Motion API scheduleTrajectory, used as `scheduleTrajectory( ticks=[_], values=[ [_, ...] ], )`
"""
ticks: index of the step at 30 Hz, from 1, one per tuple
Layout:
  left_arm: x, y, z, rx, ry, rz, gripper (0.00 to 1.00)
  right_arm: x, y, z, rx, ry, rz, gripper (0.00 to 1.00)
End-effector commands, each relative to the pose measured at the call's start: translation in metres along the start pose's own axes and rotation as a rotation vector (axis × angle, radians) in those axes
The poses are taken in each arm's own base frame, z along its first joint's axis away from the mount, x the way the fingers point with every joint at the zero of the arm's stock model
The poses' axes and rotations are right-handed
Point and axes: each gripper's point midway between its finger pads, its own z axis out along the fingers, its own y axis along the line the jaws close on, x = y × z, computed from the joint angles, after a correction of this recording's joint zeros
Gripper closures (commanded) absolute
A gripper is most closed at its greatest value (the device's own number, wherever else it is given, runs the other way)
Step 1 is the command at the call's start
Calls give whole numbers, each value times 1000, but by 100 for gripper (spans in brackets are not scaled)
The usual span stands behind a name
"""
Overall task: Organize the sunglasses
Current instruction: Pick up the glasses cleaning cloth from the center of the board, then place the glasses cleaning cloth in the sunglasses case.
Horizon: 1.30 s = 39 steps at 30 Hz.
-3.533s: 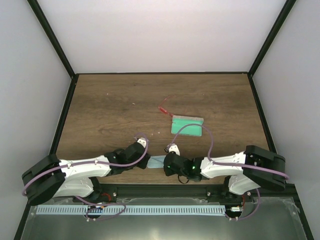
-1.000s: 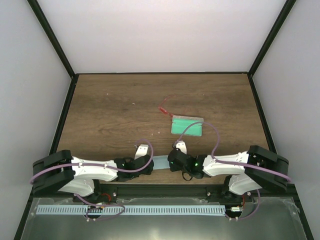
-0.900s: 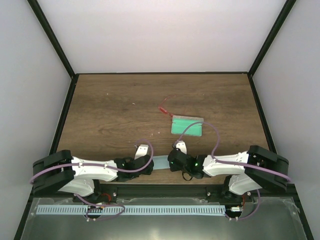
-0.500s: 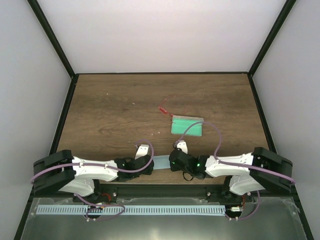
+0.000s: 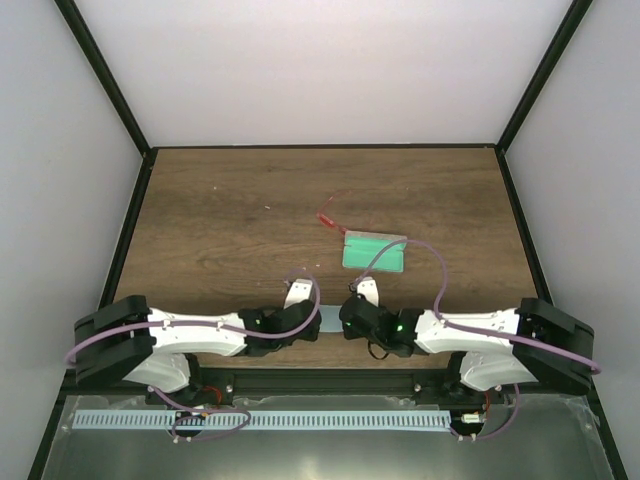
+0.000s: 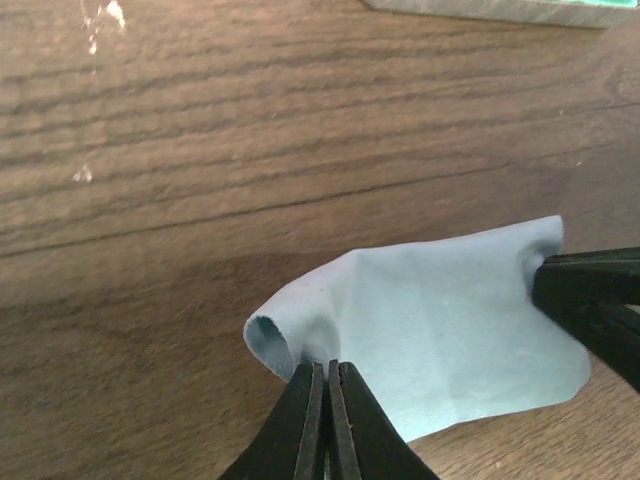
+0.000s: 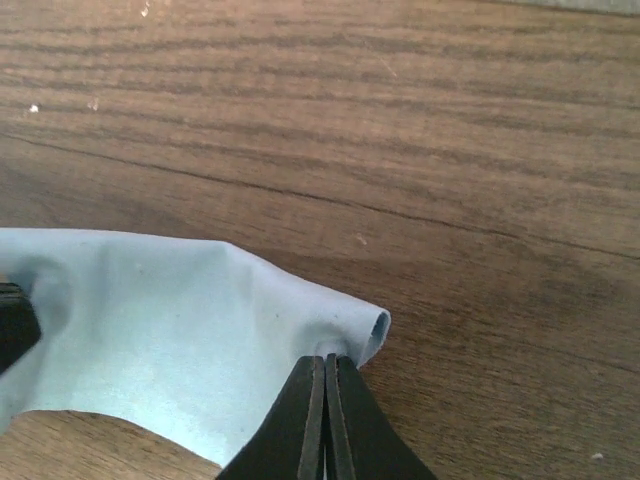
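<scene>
The sunglasses, thin and red, lie on the wooden table just beyond the open grey case with green lining. Nearer the arms, a pale blue cloth is stretched between both grippers. My left gripper is shut on the cloth's left corner, which curls into a small roll. My right gripper is shut on the opposite corner of the cloth. Both grippers sit close together, well short of the case and sunglasses.
The case's edge shows at the top of the left wrist view. The table is walled by a black frame and white panels. A metal tray runs along the near edge behind the arm bases.
Both grippers have pinched shut on the cloth's corners. Both arms have moved right, and less cloth shows between them.
</scene>
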Motion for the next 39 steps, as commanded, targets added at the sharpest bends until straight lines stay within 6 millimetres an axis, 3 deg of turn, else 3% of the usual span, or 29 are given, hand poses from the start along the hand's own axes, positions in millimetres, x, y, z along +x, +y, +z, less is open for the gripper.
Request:
scheduleTrajectory(
  ticks=[1,13,24,39],
  values=[
    [-17,-10,0,-29,-32,40,96,-28,12,-11,7,-69,19,99],
    [-47,-38,19,-7,-48,89,96,-65,-5,-29,38,-139,64,99],
    [-92,-64,38,0,-89,145,96,-109,-24,-31,74,-192,92,99],
    [-139,-60,72,33,-98,122,96,-152,-54,-17,112,-224,127,99]
  ],
)
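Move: Both grippers already hold the cleaning cloth by its far corners, a few centimetres above the board. The open case they carry it towards lies about 16 cm ahead and 13 cm to the right of the left gripper, and about 16 cm ahead and 6 cm to the right of the right one. The glasses rest beyond its left end, some 24 cm ahead of both grippers, 3 cm right of the left gripper and 4 cm left of the right. All lie roughly 3 cm lower. Keep both grippers shut on the corners of the cloth and carry it together forward and to the right, towards the open case: about 12 cm forward and 7 cm right with the left, 11 cm forward and 5 cm right with the right. Lift as you go, the right hand higher than the left, and turn the right wrist slightly clockwise. ##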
